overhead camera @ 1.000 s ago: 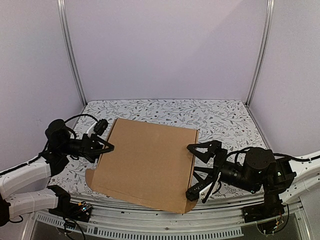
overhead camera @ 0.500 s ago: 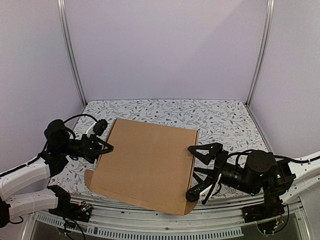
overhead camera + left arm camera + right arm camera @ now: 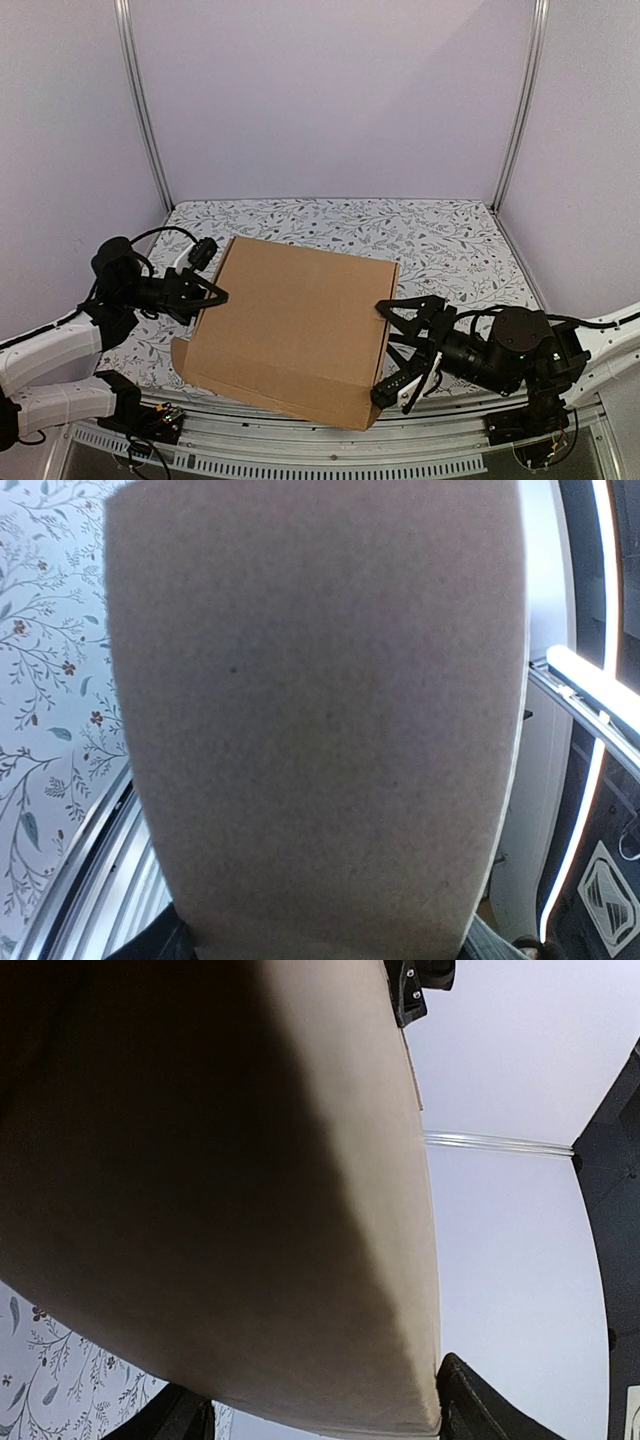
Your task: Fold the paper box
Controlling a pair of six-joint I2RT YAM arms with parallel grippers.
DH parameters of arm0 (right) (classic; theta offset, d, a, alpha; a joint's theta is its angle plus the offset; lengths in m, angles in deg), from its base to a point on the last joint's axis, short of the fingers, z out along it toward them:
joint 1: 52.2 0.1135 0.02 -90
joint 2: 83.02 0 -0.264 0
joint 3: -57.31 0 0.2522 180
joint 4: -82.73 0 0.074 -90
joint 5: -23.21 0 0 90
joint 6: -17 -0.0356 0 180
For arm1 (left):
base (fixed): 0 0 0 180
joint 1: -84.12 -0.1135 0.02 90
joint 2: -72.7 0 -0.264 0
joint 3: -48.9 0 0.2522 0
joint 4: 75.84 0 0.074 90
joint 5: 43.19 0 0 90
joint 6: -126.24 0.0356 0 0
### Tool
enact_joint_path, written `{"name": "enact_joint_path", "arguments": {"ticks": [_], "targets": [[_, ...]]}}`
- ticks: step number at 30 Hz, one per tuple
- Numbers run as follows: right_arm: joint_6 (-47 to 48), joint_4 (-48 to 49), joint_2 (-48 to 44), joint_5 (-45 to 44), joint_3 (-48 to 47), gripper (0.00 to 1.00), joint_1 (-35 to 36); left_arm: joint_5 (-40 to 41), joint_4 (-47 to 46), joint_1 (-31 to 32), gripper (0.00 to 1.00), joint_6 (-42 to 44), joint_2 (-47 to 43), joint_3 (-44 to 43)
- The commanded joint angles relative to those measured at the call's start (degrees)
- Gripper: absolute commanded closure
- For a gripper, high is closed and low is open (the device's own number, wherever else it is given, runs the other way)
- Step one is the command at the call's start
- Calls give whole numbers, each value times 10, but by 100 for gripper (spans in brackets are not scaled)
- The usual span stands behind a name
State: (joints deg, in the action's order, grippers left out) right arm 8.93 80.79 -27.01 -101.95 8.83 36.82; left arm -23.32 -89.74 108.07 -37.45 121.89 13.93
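Note:
The paper box (image 3: 295,320) is a plain brown cardboard slab held tilted above the table, its front edge near the rail. My left gripper (image 3: 210,288) is shut on its left side; in the left wrist view the cardboard (image 3: 315,710) fills the space between the fingers (image 3: 165,945). My right gripper (image 3: 383,350) straddles the box's right side, its jaws open and wide. In the right wrist view the box's shaded side (image 3: 230,1210) sits between the jaws, and one finger (image 3: 470,1400) touches its corner.
The table wears a floral cloth (image 3: 450,240). Metal frame posts (image 3: 140,110) (image 3: 520,110) stand at the back corners, with pale walls behind. A metal rail (image 3: 300,440) runs along the near edge between the arm bases.
My right gripper's jaws have narrowed around the box's right side, and that arm has shifted slightly. The left arm and the box have hardly moved.

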Motion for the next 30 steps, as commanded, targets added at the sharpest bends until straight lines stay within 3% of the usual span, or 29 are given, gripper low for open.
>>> {"name": "enact_joint_path", "arguments": {"ticks": [1, 6, 11, 22, 24, 27, 30], "targets": [[4, 37, 8, -23, -2, 34, 5, 0, 33, 12, 55, 6, 14, -10], [0, 37, 12, -33, -3, 43, 8, 8, 41, 12, 38, 15, 17, -14], [-5, 35, 6, -40, -3, 46, 11, 23, 110, 11, 22, 67, -2, -30], [-28, 14, 7, -47, -15, 55, 16, 24, 147, 3, 15, 86, -12, -34], [-37, 5, 4, -49, -18, 56, 17, 25, 160, -4, 1, 86, -17, -40], [-60, -22, -5, -48, -25, 58, 17, 36, 238, -16, 0, 137, -29, -71], [-99, -62, -18, -43, -40, 59, 17, 77, 403, -21, 0, 241, -35, -139]]}}
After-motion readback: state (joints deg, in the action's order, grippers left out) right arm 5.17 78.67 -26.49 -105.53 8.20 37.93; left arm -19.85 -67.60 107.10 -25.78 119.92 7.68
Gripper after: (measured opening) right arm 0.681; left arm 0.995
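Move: Both hands already hold the closed paper box in the air. From the left hand, whose fingers straddle the left side, its middle lies about 18 cm to the right, 2 cm back and roughly level. The lid's front flap sticks out on the near side, its middle some 18 cm back and 13 cm to the right, a little lower. From the right hand at the opposite side, the box's middle is about 21 cm left and 2 cm ahead. The left hand stays almost in place at the box's left side, sinking about 1 cm and then starting back up and slightly forward, while its fingers open from their pinch to full width, letting go but staying either side of the cardboard, and its wrist rolls some 5 degrees, left side up. The right hand holds nearly still and keeps its grip on the right side, taking over the box. ##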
